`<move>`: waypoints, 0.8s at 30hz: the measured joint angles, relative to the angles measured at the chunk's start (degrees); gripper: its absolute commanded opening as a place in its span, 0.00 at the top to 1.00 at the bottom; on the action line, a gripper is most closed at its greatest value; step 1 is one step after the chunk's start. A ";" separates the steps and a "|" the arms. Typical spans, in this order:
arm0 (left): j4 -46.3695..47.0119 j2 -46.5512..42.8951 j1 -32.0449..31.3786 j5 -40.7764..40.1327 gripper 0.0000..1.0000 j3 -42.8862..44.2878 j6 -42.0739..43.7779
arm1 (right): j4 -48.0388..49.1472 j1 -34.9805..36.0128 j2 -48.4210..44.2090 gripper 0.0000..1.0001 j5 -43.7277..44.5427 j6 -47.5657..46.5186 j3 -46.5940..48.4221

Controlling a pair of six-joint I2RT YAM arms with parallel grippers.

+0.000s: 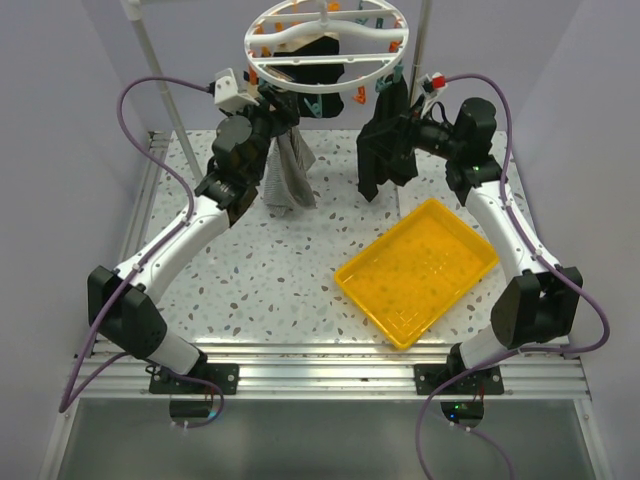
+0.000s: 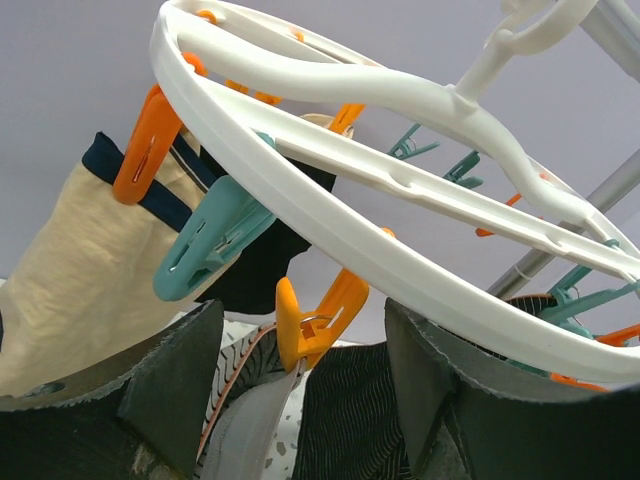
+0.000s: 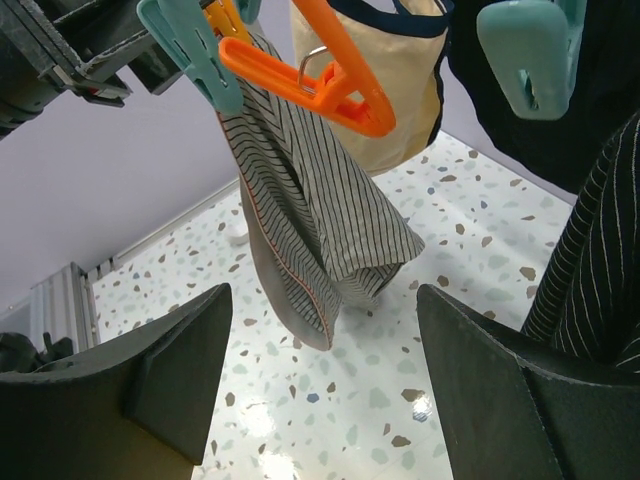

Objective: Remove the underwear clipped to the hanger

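Observation:
The white ring hanger (image 1: 325, 45) hangs at the back with orange and teal pegs. A grey-and-white striped underwear (image 1: 290, 175) dangles from its left side and a black one (image 1: 378, 165) from its right. My left gripper (image 1: 268, 108) is raised under the ring, open. In the left wrist view the gripper (image 2: 305, 395) has an orange peg (image 2: 315, 320) between its fingers (image 2: 170, 390), and that peg is clipped on the striped underwear's waistband (image 2: 250, 420). A beige underwear (image 2: 80, 270) hangs to the left. My right gripper (image 3: 320, 390) is open and empty, beside the black underwear (image 3: 600, 280).
A yellow tray (image 1: 417, 270) lies on the speckled table (image 1: 260, 280) at the right front. Two white upright poles (image 1: 165, 90) stand behind the ring. Another black underwear (image 1: 320, 65) hangs under the ring's middle. Teal pegs (image 3: 525, 50) dangle close to the right gripper.

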 measured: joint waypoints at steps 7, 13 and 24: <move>1.16 0.02 -0.39 -2.82 0.33 0.00 1.60 | 0.63 0.15 -0.09 0.22 0.02 0.35 -0.68; 1.75 0.44 -0.39 -4.74 0.35 0.00 3.04 | 0.66 0.37 -0.09 0.22 0.00 0.39 -0.76; 3.78 1.07 -0.72 -5.77 0.74 0.00 4.96 | 0.85 0.48 -0.59 0.22 0.04 0.39 -1.64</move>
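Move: The orange clip that pins the grey striped underwear is already between the left hand's open fingertips, about 1 cm ahead of that hand's point and 1 cm to its right, at the same height. A teal clip stands about 4 cm to the hand's left, 1 cm ahead and 2 cm higher; the striped underwear's middle hangs some 12 cm below the clip. From the right hand, the orange clip is roughly 16 cm left, 5 cm ahead and 4 cm higher. Onto the two splayed handles of the orange clip, the left hand's fingers close, their gap narrowing from about two thirds to under half with most of it late, until they seem to begin pinching them. Before that the hand slips about 1 cm left, barely forward, and swings some 5 degrees counter-clockwise. ##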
